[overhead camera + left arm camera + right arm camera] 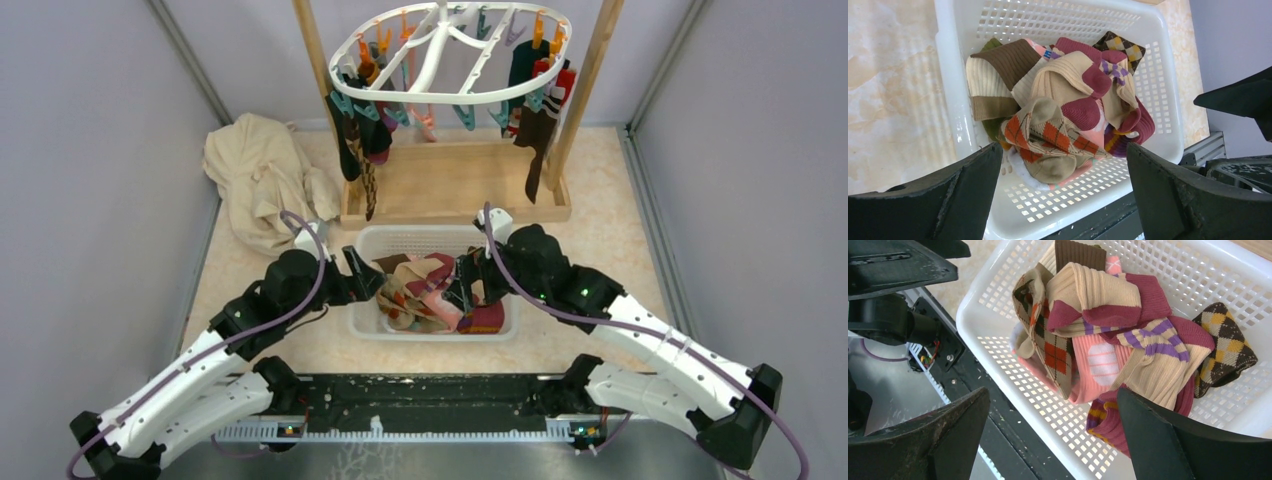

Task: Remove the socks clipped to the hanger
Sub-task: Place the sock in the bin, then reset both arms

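The white oval hanger (pixel 450 55) hangs in a wooden frame at the back, with teal and orange clips round its rim. Dark socks (pixel 355 140) dangle from its left side. More socks (pixel 540 105), dark green, red and brown, hang from the right side. Both my grippers hover low over a white basket (pixel 430 233). The left gripper (pixel 370 283) (pixel 1063 150) is open and empty at the basket's left edge. Facing it from the right, the right gripper (pixel 462 285) (pixel 1053 392) is also open with nothing between its fingers.
The basket (pixel 948 75) (pixel 1198 270) holds a pile of loose socks (pixel 1068 110) (pixel 1108 325), argyle, pink, cream and maroon. A crumpled beige cloth (pixel 260 175) lies at the left. The wooden frame's base (pixel 450 195) stands just behind the basket. Grey walls close both sides.
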You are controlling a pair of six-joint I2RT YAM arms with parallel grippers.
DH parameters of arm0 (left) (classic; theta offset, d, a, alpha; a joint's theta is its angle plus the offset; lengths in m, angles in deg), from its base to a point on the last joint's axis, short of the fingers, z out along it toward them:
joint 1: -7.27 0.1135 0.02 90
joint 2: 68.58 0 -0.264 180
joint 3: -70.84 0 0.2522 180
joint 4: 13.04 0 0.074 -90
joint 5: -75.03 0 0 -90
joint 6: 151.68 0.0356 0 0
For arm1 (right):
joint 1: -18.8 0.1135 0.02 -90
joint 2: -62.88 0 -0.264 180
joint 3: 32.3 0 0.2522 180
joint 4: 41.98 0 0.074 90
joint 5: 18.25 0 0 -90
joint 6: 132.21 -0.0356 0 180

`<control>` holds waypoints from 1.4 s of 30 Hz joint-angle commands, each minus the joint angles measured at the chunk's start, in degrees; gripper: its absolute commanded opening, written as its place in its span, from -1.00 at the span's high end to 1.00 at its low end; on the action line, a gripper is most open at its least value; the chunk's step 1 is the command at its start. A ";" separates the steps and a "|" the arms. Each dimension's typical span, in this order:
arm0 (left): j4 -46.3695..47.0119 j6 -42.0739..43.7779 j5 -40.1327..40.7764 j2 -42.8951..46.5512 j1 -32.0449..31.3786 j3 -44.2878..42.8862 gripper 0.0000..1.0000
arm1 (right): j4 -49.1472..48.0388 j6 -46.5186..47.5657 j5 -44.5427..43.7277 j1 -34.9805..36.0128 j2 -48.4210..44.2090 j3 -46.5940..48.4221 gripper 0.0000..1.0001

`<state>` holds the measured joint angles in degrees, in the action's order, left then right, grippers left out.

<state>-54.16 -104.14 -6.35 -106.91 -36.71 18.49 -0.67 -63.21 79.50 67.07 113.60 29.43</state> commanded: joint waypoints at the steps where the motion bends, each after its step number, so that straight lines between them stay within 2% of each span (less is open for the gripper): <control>1: 6.32 -0.89 0.16 0.03 0.22 2.64 -0.98 | 0.16 1.66 0.85 0.90 -1.89 0.19 -0.97; 8: 6.98 -6.07 0.20 0.97 0.21 5.90 -0.98 | 3.11 3.60 -2.28 0.86 -2.16 2.00 -0.97; 13: 8.96 -5.30 2.04 3.74 0.29 8.82 -0.98 | 4.96 3.71 -6.65 0.82 -7.78 0.66 -0.97; 16: 8.74 0.49 4.28 0.65 0.30 4.13 -0.98 | 6.13 2.55 -10.41 0.86 -10.70 0.13 -0.97; 19: 9.23 8.74 5.06 -7.84 0.46 -4.12 -0.98 | 5.15 2.68 -14.43 0.82 -10.97 -0.70 -0.97; 22: 10.10 17.37 4.49 -17.41 2.00 -13.51 -0.98 | 2.38 4.45 -15.32 -1.10 -7.03 0.73 -0.97; 24: 11.80 21.99 0.43 -22.70 5.35 -19.13 -0.98 | -0.87 4.96 -12.97 -4.95 -3.42 2.35 -0.97; 26: 14.11 25.16 -7.13 -26.78 10.49 -23.47 -0.98 | -4.22 5.37 -10.76 -9.20 0.15 4.05 -0.97; 30: 18.79 29.85 -13.78 -30.01 20.53 -27.52 -0.98 | -7.78 8.15 -14.37 -13.47 7.04 8.54 -0.97; 33: 22.59 29.61 -17.53 -28.17 29.96 -24.89 -0.98 | -9.84 8.14 -14.10 -20.37 8.78 10.93 -0.97; 36: 28.85 28.65 -20.92 -24.56 37.24 -18.53 -0.98 | -11.59 7.47 -12.33 -28.07 9.02 11.31 -0.97; 39: 33.04 29.59 -20.96 -20.82 39.28 -11.61 -0.98 | -13.19 7.88 -13.25 -33.69 7.93 9.93 -0.97; 42: 38.04 31.64 -21.96 -17.98 39.42 -3.97 -0.98 | -16.58 7.86 -14.36 -38.66 3.83 4.70 -0.97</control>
<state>-25.16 -75.83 -23.86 -128.00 2.63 7.10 -10.53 -56.10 66.50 33.02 122.75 37.32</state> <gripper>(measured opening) 0.989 0.985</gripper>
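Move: The left hand's next sock, the brown-yellow argyle one, hangs about 24 cm ahead, 2 cm left and 8 cm up; a black sock hangs level with it, 4 cm to its left. The beige cloth lies 19 cm ahead, 22 cm left, 17 cm below. For the right hand, the brown sock hangs about 25 cm ahead, 17 cm right, 10 cm up; the bin's middle is 1 cm ahead, 6 cm left, 16 cm below. Leave the bin with both grippers wide open. Dip the left slightly, then sweep it forward some 18 cm, up and finally left towards the argyle sock, tipping its fingers up. Ease the right gripper rightward, then drive it forward and right towards the hanging brown sock, rising a little and turning about 40 degrees clockwise. ##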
